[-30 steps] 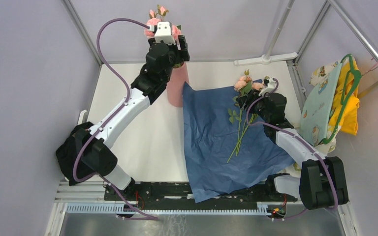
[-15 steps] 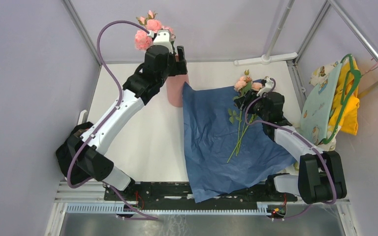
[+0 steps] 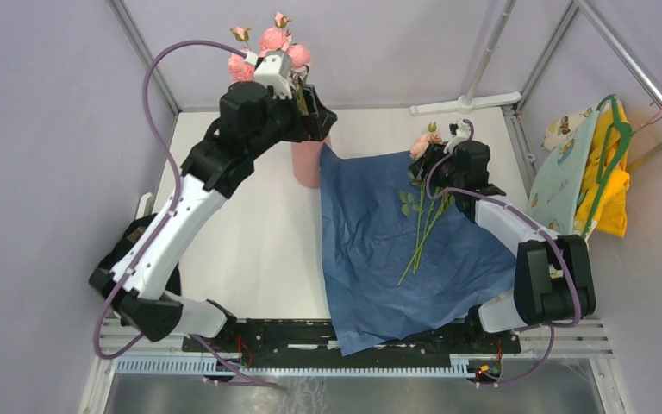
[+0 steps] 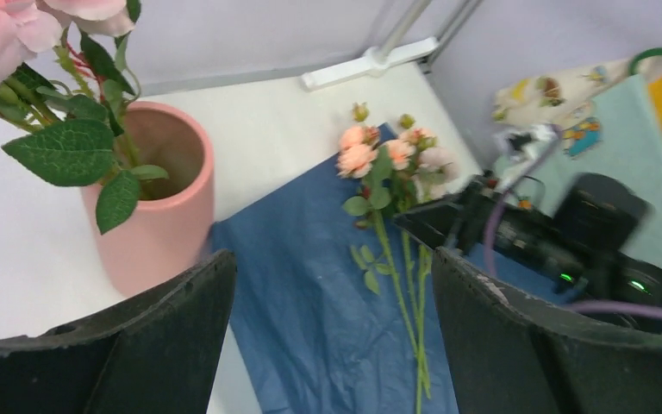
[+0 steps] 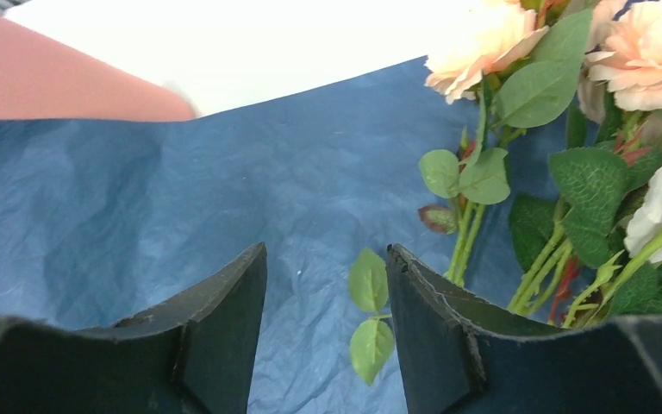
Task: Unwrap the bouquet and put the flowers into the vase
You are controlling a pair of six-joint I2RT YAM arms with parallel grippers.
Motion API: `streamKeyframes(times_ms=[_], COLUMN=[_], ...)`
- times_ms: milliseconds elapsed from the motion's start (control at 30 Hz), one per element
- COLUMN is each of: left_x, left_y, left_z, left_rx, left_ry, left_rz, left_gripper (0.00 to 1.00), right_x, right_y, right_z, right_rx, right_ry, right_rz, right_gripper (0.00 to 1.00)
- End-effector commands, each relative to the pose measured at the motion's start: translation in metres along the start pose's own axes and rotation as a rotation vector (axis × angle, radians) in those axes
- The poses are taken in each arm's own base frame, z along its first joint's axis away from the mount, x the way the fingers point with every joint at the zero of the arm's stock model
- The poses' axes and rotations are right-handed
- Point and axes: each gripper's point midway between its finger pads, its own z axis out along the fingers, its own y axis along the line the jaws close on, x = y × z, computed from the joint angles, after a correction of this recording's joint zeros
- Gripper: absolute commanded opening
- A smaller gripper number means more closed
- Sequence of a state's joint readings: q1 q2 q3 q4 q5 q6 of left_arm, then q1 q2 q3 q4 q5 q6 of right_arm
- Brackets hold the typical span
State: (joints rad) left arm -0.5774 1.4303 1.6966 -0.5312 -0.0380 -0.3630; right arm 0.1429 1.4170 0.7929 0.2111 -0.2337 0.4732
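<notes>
The salmon-pink vase (image 3: 304, 162) (image 4: 151, 207) stands at the back, holding several pink roses (image 3: 267, 43) (image 4: 0, 34) with green leaves. My left gripper (image 3: 310, 108) (image 4: 332, 254) hovers beside the vase's mouth, open wide and empty. The blue paper sheet (image 3: 396, 259) lies spread flat, one corner against the vase. On it lie the remaining flowers (image 3: 422, 216) (image 4: 388, 164) (image 5: 569, 129), peach and cream blossoms pointing to the back. My right gripper (image 3: 427, 172) (image 5: 326, 250) is low over the paper just left of the stems, open, with only leaves behind the gap.
Yellow and pale-green cloth items (image 3: 599, 172) hang on a green hanger at the right wall. A white pole foot (image 3: 465, 103) lies at the back right. Cage walls close in left and behind the vase.
My left gripper has drawn back from the roses, which now stand free in the vase. My right gripper has shifted slightly toward the back beside the lying flowers.
</notes>
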Motion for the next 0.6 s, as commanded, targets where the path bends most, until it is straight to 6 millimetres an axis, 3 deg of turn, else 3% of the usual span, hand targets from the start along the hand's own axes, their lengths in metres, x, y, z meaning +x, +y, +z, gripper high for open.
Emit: streamKeyframes(times_ms=[0,67,200,400,567], left_x=[-0.042,-0.043,-0.034,-0.011,0.004], left_y=[-0.038,-0.03,-0.008,-0.026,-0.018], left_z=[-0.053,-0.061,-0.055,-0.06,-0.053], left_rx=[0.213,0.183,0.074,0.204,0.163], left_ry=[-0.2,-0.241,-0.243,-0.216,-0.163], left_rz=[-0.067,-0.085,-0.112,-0.207,-0.199], left_gripper=[0.89,0.89,0.86,0.84,0.84], right_x=[-0.009,-0.003,0.011,0.022,0.015], right_y=[-0.024,-0.041,-0.067,-0.086,-0.093], right_z=[0.015,0.023,0.04,0.059,0.075], right_rx=[0.134,0.209,0.314,0.379,0.409], right_ry=[0.06,0.123,0.209,0.28,0.289], right_rz=[-0.073,-0.097,-0.12,-0.128,-0.137], right_gripper=[0.59,0.59,0.58,0.57,0.57])
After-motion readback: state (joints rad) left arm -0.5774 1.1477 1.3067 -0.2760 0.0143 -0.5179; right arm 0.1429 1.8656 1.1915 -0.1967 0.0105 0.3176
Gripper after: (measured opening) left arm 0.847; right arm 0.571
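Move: The left peach rose's stem, just below its upper leaves, lies about 4 cm ahead of the right hand, 4 cm to its right and 13 cm below. The rose's head is roughly 7 cm beyond that part of the stem, and the right peach rose's head is some 8 cm right of the first head. The vase stands about 6 cm ahead of the right hand and 22 cm to its left. From the left hand, that stem is roughly 9 cm ahead, 25 cm right and far below. Down about 10 cm, and forward and right some 4 cm each, the right hand drops onto the left peach rose. It tips down over 20 degrees and rolls its left side lower, so the half-open fingertips come to either side of the stem below the leaves; no grip yet. The open, empty left hand backs about 5 cm away from the vase, rising some 4 cm, then sinking again. ##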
